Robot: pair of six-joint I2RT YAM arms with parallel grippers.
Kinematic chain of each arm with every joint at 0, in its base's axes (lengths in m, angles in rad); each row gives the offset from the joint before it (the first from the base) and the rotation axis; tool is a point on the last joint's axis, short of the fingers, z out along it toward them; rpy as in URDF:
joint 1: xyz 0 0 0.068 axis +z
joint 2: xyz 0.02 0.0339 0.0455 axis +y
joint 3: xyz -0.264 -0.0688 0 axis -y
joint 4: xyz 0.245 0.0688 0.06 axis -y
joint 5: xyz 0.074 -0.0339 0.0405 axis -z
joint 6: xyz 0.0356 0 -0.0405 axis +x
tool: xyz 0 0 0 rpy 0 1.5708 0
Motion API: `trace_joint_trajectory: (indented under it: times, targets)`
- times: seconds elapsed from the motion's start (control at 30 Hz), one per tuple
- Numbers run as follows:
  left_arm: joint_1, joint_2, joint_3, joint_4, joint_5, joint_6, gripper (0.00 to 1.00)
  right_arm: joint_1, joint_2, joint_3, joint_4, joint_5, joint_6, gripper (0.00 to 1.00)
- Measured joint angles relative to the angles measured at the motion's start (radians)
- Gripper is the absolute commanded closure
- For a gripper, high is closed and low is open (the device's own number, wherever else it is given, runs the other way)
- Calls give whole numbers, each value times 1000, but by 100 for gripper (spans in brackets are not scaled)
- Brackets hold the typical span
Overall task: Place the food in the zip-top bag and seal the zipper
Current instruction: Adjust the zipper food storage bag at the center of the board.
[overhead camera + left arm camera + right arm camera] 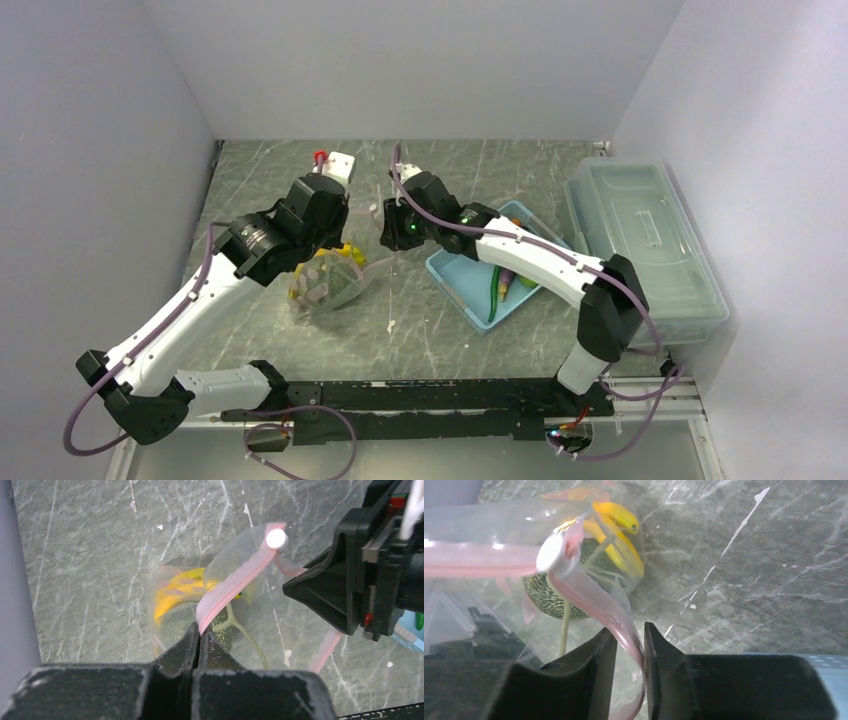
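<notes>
The clear zip-top bag [330, 282] lies on the table between the two arms. A yellow banana bunch [175, 592] and a netted melon [544, 597] are inside it. My left gripper [200, 630] is shut on the pink zipper [240, 575], which rises to a white slider [276, 538]. My right gripper [630, 630] is at the bag's other side with its jaws a little apart. The zipper [589, 592] runs down through that gap, brushing the right finger, and is not pinched. More food, a long green pod [495, 295] and an orange piece [512, 283], lies in the blue basket.
The light-blue basket [455, 285] stands right of the bag, under my right forearm. A large clear lidded box [640, 240] fills the right side. A small white block with a red part [337, 161] is mounted on my left wrist. Grey walls close in left, back and right.
</notes>
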Motion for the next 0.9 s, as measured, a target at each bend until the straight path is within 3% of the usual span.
trace_joint_trajectory:
  times: [0.33,0.63,0.9]
  targets:
    - [2,-31,-31,6,52,-43,100,-2,-182,-20,-29,25,4,38]
    - [2,-31,-45,11,111,-63,100,-23,-381,-22,-122,195,-22,32]
    - [2,-31,-45,13,138,-63,100,-147,-441,-41,-304,343,-26,29]
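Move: Just around the right hand's partly opened fingers is the bag's rim. From that hand the red pepper in the blue basket lies about 24 cm right, 4 cm ahead and 16 cm down; the basket's middle is equally far right but 2 cm back. The pumpkin in the bag is some 13 cm to its left, 5 cm back and 13 cm lower. For the left hand, gripping the rim, the pumpkin is 4 cm left, 2 cm back and 22 cm below. Opening wide from a quarter-open gap, the right hand comes free of the bag's pink zipper rim, climbs about 12 cm, then swings some 17 cm right towards the basket, turning clockwise roughly 25 degrees and starting to sink at the end. The left hand keeps its pinch on the rim and eases a couple of centimetres right and back, dipping slightly. ##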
